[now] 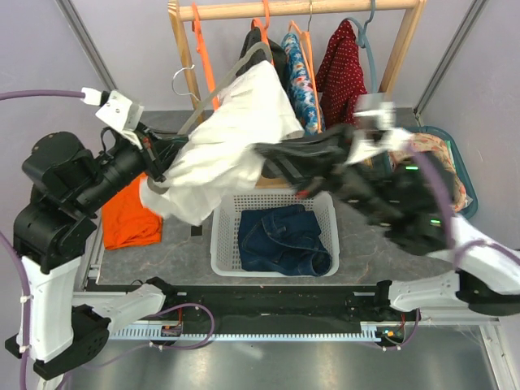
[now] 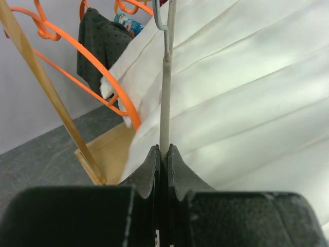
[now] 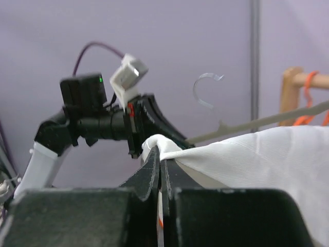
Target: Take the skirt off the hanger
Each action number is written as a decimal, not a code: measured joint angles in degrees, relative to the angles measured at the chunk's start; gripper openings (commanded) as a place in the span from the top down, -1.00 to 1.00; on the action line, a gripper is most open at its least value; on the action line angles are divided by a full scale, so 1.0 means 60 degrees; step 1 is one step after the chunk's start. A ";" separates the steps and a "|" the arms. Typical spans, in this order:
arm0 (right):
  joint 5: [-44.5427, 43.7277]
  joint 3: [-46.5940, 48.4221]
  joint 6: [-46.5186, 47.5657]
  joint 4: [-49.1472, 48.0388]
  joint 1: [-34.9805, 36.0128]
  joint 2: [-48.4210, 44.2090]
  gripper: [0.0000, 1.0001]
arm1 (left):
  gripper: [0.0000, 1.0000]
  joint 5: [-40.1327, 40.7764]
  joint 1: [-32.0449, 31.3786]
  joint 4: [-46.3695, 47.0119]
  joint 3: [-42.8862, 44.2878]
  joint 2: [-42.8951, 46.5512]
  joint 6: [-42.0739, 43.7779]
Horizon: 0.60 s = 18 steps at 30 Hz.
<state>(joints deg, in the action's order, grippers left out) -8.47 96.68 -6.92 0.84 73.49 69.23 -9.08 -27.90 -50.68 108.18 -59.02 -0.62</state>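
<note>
The white skirt [image 1: 236,138] hangs on a grey hanger [image 1: 195,114] that is pulled off the rail and tilted toward the left arm. My left gripper [image 1: 158,172] is shut on the hanger; in the left wrist view its jaws [image 2: 163,150] clamp the grey bar [image 2: 165,98], with the pleated skirt [image 2: 247,92] to the right. My right gripper [image 1: 262,151] reaches in from the right and is shut on the skirt. In the right wrist view its jaws [image 3: 160,154] pinch a bunched edge of the white fabric [image 3: 267,154], just in front of the left gripper [image 3: 146,123]. The hanger's hook [image 3: 205,90] hangs free.
A wooden clothes rail [image 1: 301,10] carries orange hangers [image 1: 203,57], a black garment [image 1: 272,45], a blue patterned one [image 1: 302,73] and a red dotted one [image 1: 345,65]. Below it stands a white basket [image 1: 221,244] holding jeans [image 1: 284,240]. An orange cloth [image 1: 130,211] lies at left and a teal bin [image 1: 457,150] at right.
</note>
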 measured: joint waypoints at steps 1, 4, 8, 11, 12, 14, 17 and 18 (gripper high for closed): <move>-0.0127 0.0000 0.0168 0.0229 0.0004 -0.0492 1.00 | 0.97 -0.0004 -0.0026 0.0117 -0.0164 -0.0004 -0.0011; -0.0561 0.0047 0.0517 0.0863 -0.0044 -0.1636 1.00 | 0.96 0.0004 -0.0062 0.0444 -0.0452 -0.0113 -0.0076; -0.0845 0.0295 0.0699 0.1563 -0.0044 -0.2386 1.00 | 0.97 0.0240 -0.0080 0.0801 -0.0557 -0.0317 -0.0146; -0.1016 0.0404 0.0790 0.1989 -0.0036 -0.2583 1.00 | 0.97 0.0499 -0.0076 0.0914 -0.0685 -0.0419 -0.0182; -0.1086 0.0441 0.0816 0.2131 -0.0036 -0.2616 1.00 | 0.97 0.0532 -0.0076 0.0922 -0.0710 -0.0444 -0.0182; -0.1144 0.0463 0.0874 0.2342 -0.0036 -0.2736 1.00 | 0.96 0.0659 -0.0076 0.0925 -0.0758 -0.0503 -0.0182; -0.1140 0.0448 0.0914 0.2557 -0.0036 -0.3038 1.00 | 0.96 0.0834 -0.0076 0.0958 -0.0827 -0.0517 -0.0178; -0.1151 0.0452 0.0918 0.2601 -0.0036 -0.3187 1.00 | 0.96 0.0874 -0.0076 0.0976 -0.0845 -0.0510 -0.0178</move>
<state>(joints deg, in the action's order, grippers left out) -15.38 99.39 -1.41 16.45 73.28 50.11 -3.84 -28.36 -44.82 103.11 -62.08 -1.69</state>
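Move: The right hand already pinches one end of the white skirt. The skirt's middle lies roughly 7 cm ahead, 7 cm to the left and 8 cm below, and the grey hanger's middle about 12 cm ahead, 10 cm left and 6 cm below. From the left hand, which grips the hanger, the skirt's middle is some 7 cm right and level; the hanger's middle is 5 cm ahead, 3 cm right and 2 cm up, and an orange hanger is about 15 cm straight ahead, level. Rightward, quickly at first and then slower, the right hand pulls its pinched end of the skirt about 16 cm away from the left hand and the grey hanger, its wrist swinging some 10 degrees clockwise and its fingers staying shut. Meanwhile the left hand keeps its grip on the hanger and carries it about 4 cm forward towards the rack, sinking slightly. ##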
